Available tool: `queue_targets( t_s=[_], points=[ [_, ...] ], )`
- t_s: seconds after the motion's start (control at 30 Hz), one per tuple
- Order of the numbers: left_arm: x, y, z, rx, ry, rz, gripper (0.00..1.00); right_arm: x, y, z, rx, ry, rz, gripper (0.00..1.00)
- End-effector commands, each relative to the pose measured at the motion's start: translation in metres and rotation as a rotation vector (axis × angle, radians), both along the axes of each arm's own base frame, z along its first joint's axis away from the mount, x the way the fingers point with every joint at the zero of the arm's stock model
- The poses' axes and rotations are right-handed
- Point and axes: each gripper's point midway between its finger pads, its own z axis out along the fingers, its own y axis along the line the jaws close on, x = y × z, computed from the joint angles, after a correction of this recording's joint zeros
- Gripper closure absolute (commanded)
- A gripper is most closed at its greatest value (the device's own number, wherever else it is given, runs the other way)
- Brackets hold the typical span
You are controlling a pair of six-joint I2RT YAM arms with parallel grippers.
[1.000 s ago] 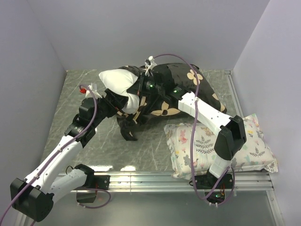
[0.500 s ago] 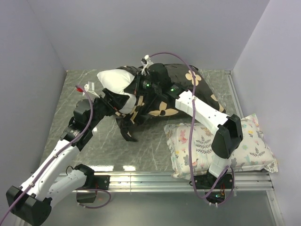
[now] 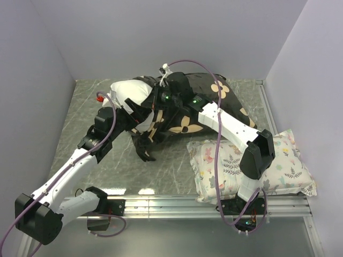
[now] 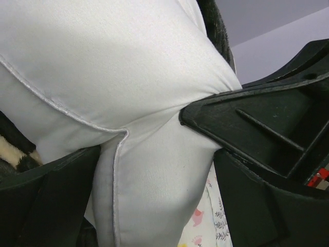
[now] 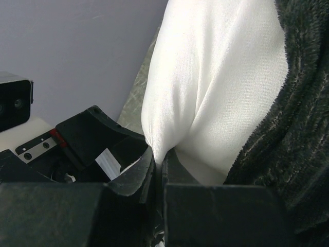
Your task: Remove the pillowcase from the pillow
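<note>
The white pillow [image 3: 128, 92] sticks out of the left end of the black plush pillowcase [image 3: 214, 99], which has tan flower motifs and lies at the back of the table. My left gripper [image 3: 138, 115] stands open, and the pillow's seamed corner [image 4: 149, 170] fills the gap between its wide jaws. My right gripper [image 3: 153, 105] reaches in from the right. In the right wrist view it [image 5: 163, 162] is shut on a pinched fold of the pillow [image 5: 205, 92], beside the pillowcase's fuzzy edge [image 5: 303, 128].
A smaller floral-print pillow [image 3: 246, 160] lies at the near right under the right arm and shows past the left fingers [image 4: 198, 231]. A metal rail [image 3: 177, 201] runs along the front edge. Grey walls close in on three sides.
My left gripper has barely moved, and its open jaws still straddle the pillow's corner. The right gripper has shifted slightly left, still pinching the pillow.
</note>
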Motion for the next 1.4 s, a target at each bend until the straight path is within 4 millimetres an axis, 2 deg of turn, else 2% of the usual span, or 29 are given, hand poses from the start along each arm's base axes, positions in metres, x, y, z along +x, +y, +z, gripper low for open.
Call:
queue_targets(
  t_s=[0.0,0.07,0.17,0.2,0.27,0.33,0.4,0.47,0.5,0.53,0.57,0.63,0.67,0.7,0.73,0.8,0.83,0.9,0.93,0.97,1.0,1.03,1.07,1.1,1.13,1.2,1.23,1.33,1.37],
  points=[
    [0.011,0.000,-0.006,0.011,0.022,0.036,0.01,-0.020,0.017,0.115,0.264,-0.195,0.079,1.00],
    [0.017,0.002,-0.021,0.032,0.067,0.063,0.02,-0.024,0.020,0.119,0.270,-0.197,0.091,1.00],
    [0.024,0.013,-0.033,0.050,0.101,0.147,0.12,-0.032,0.024,0.124,0.280,-0.194,0.118,1.00],
    [0.027,0.018,-0.034,0.051,0.102,0.179,0.22,-0.033,0.025,0.123,0.276,-0.196,0.120,1.00],
    [0.029,0.022,-0.032,0.030,0.097,0.212,0.32,-0.036,0.025,0.121,0.267,-0.194,0.124,1.00],
    [0.032,0.026,-0.031,0.010,0.096,0.248,0.51,-0.041,0.026,0.120,0.268,-0.198,0.137,1.00],
    [0.035,0.023,-0.027,0.002,0.088,0.245,0.65,-0.047,0.028,0.117,0.270,-0.188,0.156,1.00],
    [0.040,0.021,-0.035,0.021,0.115,0.242,0.79,-0.050,0.029,0.114,0.258,-0.193,0.163,1.00],
    [0.042,0.020,-0.035,0.030,0.126,0.245,0.98,-0.051,0.030,0.113,0.250,-0.197,0.166,1.00],
    [0.044,0.022,-0.040,0.042,0.143,0.261,1.00,-0.051,0.030,0.118,0.246,-0.210,0.168,1.00],
    [0.045,0.023,-0.040,0.048,0.143,0.266,1.00,-0.050,0.031,0.109,0.204,-0.205,0.173,1.00],
    [0.043,0.030,-0.044,0.062,0.149,0.289,1.00,-0.043,0.025,0.115,0.164,-0.243,0.145,0.81],
    [0.043,0.033,-0.044,0.062,0.149,0.305,1.00,-0.040,0.019,0.107,0.102,-0.256,0.131,0.66],
    [0.042,0.036,-0.047,0.062,0.157,0.309,1.00,-0.032,0.011,0.108,0.068,-0.276,0.083,0.43],
    [0.042,0.039,-0.049,0.063,0.163,0.317,1.00,-0.027,0.003,0.117,0.048,-0.303,0.052,0.36],
    [0.042,0.041,-0.052,0.070,0.172,0.320,1.00,-0.019,-0.019,0.116,-0.032,-0.334,-0.011,0.28],
    [0.043,0.041,-0.052,0.071,0.173,0.320,1.00,-0.016,-0.027,0.113,-0.055,-0.335,-0.033,0.27],
    [0.042,0.043,-0.055,0.075,0.179,0.330,1.00,-0.016,-0.055,0.123,-0.074,-0.363,-0.093,0.24],
    [0.042,0.044,-0.055,0.074,0.180,0.331,1.00,-0.011,-0.067,0.104,-0.119,-0.340,-0.133,0.23],
    [0.043,0.044,-0.055,0.071,0.178,0.332,1.00,-0.012,-0.089,0.113,-0.107,-0.350,-0.187,0.22],
    [0.042,0.044,-0.053,0.069,0.174,0.328,1.00,-0.012,-0.099,0.105,-0.119,-0.340,-0.209,0.22],
    [0.042,0.045,-0.052,0.067,0.172,0.330,1.00,-0.012,-0.109,0.069,-0.176,-0.292,-0.219,0.22],
    [0.041,0.046,-0.051,0.071,0.169,0.330,1.00,-0.013,-0.124,0.070,-0.170,-0.307,-0.265,0.21],
    [0.042,0.048,-0.046,0.071,0.160,0.333,1.00,-0.010,-0.136,0.056,-0.194,-0.297,-0.294,0.21],
    [0.042,0.049,-0.044,0.074,0.157,0.335,1.00,-0.010,-0.145,0.020,-0.252,-0.253,-0.303,0.20],
    [0.043,0.052,-0.040,0.091,0.158,0.338,1.00,-0.003,-0.160,-0.002,-0.281,-0.236,-0.339,0.19],
    [0.044,0.052,-0.039,0.098,0.162,0.339,1.00,-0.002,-0.164,-0.024,-0.309,-0.207,-0.336,0.18],
    [0.045,0.054,-0.039,0.119,0.174,0.344,1.00,0.015,-0.172,-0.048,-0.365,-0.178,-0.374,0.16],
    [0.045,0.055,-0.040,0.123,0.176,0.345,1.00,0.022,-0.172,-0.066,-0.405,-0.146,-0.375,0.16]
  ],
)
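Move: The white fold of the pillow, pinched in the right fingers, lies about 3 cm ahead and 2 cm to the right of the left hand, nearly level, with the left fingers open around it. The pillow's bare white end bulges roughly 9 cm ahead, 3 cm left and 8 cm below, and the black flap hangs some 7 cm back, 2 cm right and 22 cm below. From the right hand, the pillowcase's middle lies about 17 cm right, 5 cm ahead and 18 cm down. The left hand eases forward some 3 cm and closes on the white fold while the right still pinches it and stays nearly in place; once the right lets go, the left sinks about 7 cm and draws some 5 cm to the left with the fold held, turning some 20 degrees counter-clockwise and tipping down. The right opens wide, lifts off about 10 cm, swings some 16 cm to the right over the black pillowcase, then drops steeply towards its middle, ending open and about 5 cm lower than it began. ##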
